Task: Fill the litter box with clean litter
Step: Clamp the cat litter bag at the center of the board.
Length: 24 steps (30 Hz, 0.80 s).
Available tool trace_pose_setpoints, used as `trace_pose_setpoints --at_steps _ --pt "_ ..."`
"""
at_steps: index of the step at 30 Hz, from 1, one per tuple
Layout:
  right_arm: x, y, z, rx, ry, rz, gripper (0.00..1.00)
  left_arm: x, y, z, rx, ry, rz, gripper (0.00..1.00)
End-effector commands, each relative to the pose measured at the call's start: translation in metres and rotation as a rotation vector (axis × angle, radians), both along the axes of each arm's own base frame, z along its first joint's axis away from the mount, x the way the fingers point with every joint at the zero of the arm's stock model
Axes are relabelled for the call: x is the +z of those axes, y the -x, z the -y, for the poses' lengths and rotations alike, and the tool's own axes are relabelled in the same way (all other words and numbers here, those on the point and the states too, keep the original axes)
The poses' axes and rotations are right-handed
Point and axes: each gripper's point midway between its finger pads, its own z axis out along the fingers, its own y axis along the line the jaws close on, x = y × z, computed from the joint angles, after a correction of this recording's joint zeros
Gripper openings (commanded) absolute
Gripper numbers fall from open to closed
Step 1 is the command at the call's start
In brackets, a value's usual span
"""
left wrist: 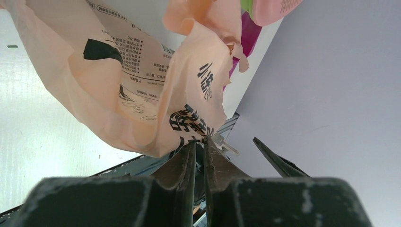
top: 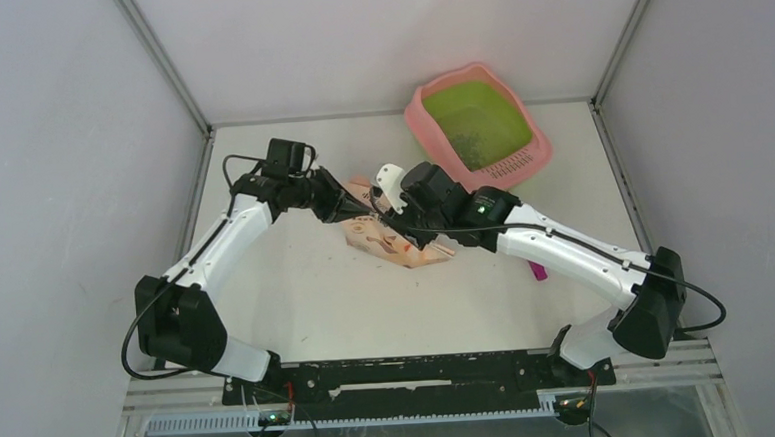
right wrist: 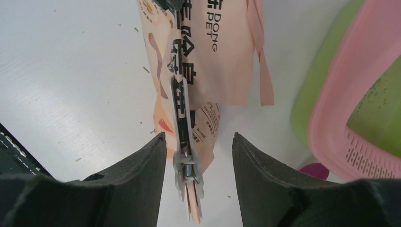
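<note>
The litter box [top: 535,149], pink-rimmed with a lime-green basin, stands at the back right. A thin scatter of litter [top: 474,139] lies in it, also seen as dark specks of litter [right wrist: 378,109] in the right wrist view. A peach-pink printed bag [top: 395,240] hangs between the arms above mid-table. My left gripper [left wrist: 201,139] is shut on the top edge of the bag [left wrist: 142,94]. My right gripper [right wrist: 198,137] is open; a grey-white spring clip [right wrist: 182,118] clamped on the bag's folded top stands between its fingers, touching neither.
A magenta scoop [top: 538,271] lies on the table under the right forearm, near the litter box's perforated end [right wrist: 369,156]. Loose specks dot the white tabletop [right wrist: 71,94]. Grey walls close in the left, right and back.
</note>
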Motion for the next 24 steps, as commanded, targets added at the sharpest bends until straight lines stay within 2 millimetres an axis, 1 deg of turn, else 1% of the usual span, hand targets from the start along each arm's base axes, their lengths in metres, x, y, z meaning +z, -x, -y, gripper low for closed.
trace_pose_setpoints --at_steps 1,5,10,15,17,24 --pt "0.022 -0.006 -0.015 0.046 -0.056 0.039 0.59 0.01 -0.003 -0.002 -0.015 0.025 0.064 0.14" --pt "0.018 -0.004 -0.02 0.071 -0.061 0.019 0.57 0.01 -0.003 -0.002 -0.015 0.026 0.065 0.14" --pt "0.013 -0.003 -0.028 0.093 -0.047 -0.013 0.51 0.012 -0.004 -0.003 -0.014 0.03 0.068 0.14" --pt "0.002 -0.007 -0.036 0.101 -0.014 -0.037 0.43 0.013 -0.004 -0.004 -0.011 0.032 0.071 0.13" --pt "-0.006 -0.009 -0.038 0.102 0.008 -0.05 0.37 0.014 -0.004 -0.004 -0.011 0.033 0.073 0.14" --pt "-0.018 -0.016 -0.04 0.083 0.059 -0.071 0.1 0.017 -0.005 -0.005 -0.007 0.036 0.077 0.14"
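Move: The clip along the top of the cat litter bag runs just under the right hand; the part to grip is about 1 cm ahead, 3 cm left and 4 cm below. The litter box stands some 22 cm ahead and 14 cm right of that hand, and the purple scoop 23 cm right and 1 cm back, both well below. From the left hand, pinching the bag's top edge, that clip part is about 4 cm back, 5 cm right and slightly lower. The right hand slides about 3 cm left, sinks 3 cm and closes its fingers, pinching the bag's clip. ##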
